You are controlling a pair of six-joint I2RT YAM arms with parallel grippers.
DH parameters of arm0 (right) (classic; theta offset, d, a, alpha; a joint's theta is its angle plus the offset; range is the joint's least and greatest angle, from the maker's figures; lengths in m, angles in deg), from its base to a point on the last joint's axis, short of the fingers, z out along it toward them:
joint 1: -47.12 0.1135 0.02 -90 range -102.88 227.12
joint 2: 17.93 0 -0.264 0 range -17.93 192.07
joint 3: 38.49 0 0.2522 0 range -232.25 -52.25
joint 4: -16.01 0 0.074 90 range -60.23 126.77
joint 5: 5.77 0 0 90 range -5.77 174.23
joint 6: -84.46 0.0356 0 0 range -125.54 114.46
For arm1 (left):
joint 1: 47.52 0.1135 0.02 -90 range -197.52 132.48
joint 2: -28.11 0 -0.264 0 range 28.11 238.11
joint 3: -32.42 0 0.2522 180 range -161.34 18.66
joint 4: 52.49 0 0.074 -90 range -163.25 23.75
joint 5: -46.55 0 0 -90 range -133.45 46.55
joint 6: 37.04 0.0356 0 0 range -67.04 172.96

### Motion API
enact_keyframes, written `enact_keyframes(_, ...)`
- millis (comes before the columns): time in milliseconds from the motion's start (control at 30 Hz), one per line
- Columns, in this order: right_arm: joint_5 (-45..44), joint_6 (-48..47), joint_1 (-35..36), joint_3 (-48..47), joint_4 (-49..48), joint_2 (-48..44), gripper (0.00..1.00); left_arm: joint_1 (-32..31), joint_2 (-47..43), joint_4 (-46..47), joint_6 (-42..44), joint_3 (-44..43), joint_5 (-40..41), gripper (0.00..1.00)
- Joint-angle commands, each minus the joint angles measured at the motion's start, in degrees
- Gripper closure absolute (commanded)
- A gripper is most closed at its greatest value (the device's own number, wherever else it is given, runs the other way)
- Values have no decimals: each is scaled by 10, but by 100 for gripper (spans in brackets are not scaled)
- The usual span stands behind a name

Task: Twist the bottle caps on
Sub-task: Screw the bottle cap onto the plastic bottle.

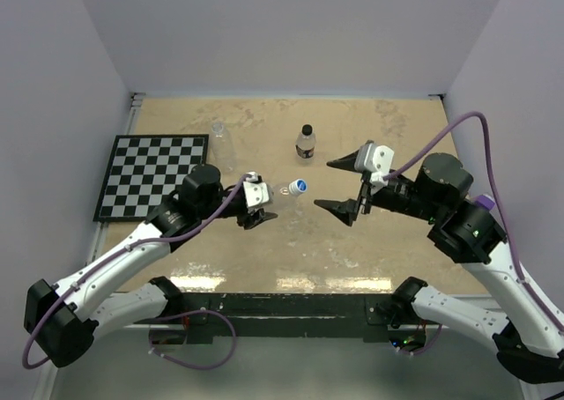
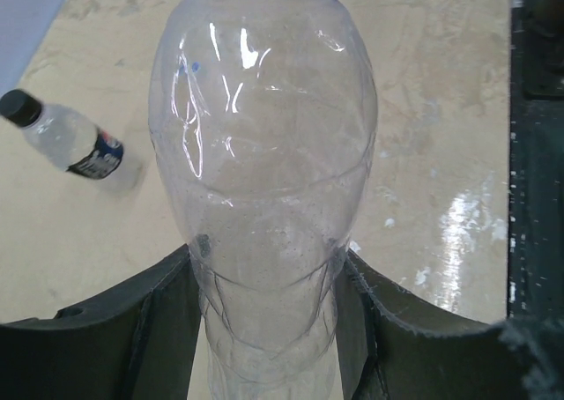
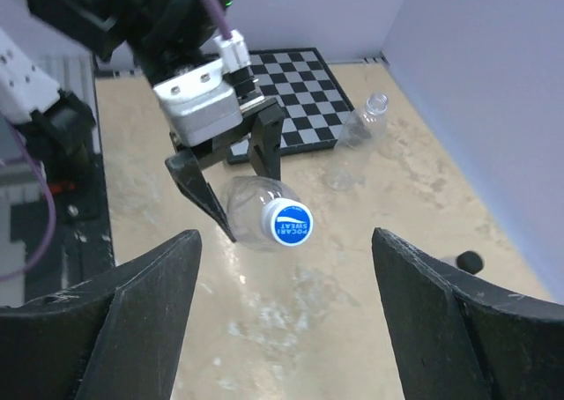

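Note:
My left gripper (image 1: 256, 208) is shut on a clear bottle (image 2: 264, 180) and holds it level above the table, neck towards the right arm. A blue cap (image 3: 290, 224) with a white mark sits on that bottle's neck (image 1: 300, 187). Just clear of the cap, my right gripper (image 1: 342, 188) is open, its fingers (image 3: 150, 285) wide on either side with a gap between them and the cap. A second bottle (image 1: 305, 143) with a black cap (image 2: 18, 107) stands behind. A third bottle (image 1: 218, 140), uncapped, stands beside the chessboard.
A black-and-white chessboard mat (image 1: 150, 175) lies at the left of the tan table (image 1: 397, 144). Grey walls close the back and sides. The dark base rail (image 1: 282, 307) runs along the near edge.

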Motion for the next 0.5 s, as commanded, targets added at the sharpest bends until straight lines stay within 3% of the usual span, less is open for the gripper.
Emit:
enact_keyframes(0,60,-152,1,-16,72,15,21,6,27,-30,29,-42,-148,100)
enact_keyframes(133,76,-183,1,-31,101,38,26,7,50,-55,38,-57,-186,100)
enact_keyframes(300,95,-190,1,-34,106,51,39,7,47,-54,40,-54,-198,100)
enact_keyframes(467,118,-194,1,-38,116,63,44,7,50,-55,39,-57,-206,100)
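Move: The right gripper, open and empty, has the white-and-blue cap roughly 7 cm to its left, 3 cm ahead and 6 cm below. The cap already sits on the plastic bottle's neck. The black-capped bottle stands about 27 cm ahead, 7 cm left and 25 cm below the right gripper. The left gripper still holds the bottle by its body, with the cap some 9 cm to its right, 3 cm ahead and 7 cm higher. Sink the right gripper about 6 cm, easing a little left towards the capped neck, tipping its fingers some 15 degrees down, swinging them counter-clockwise and partly closing them without gripping yet. Meanwhile keep the left grip on the bottle, draw it back about 4 cm and slightly right, and turn it some 15 degrees clockwise. ##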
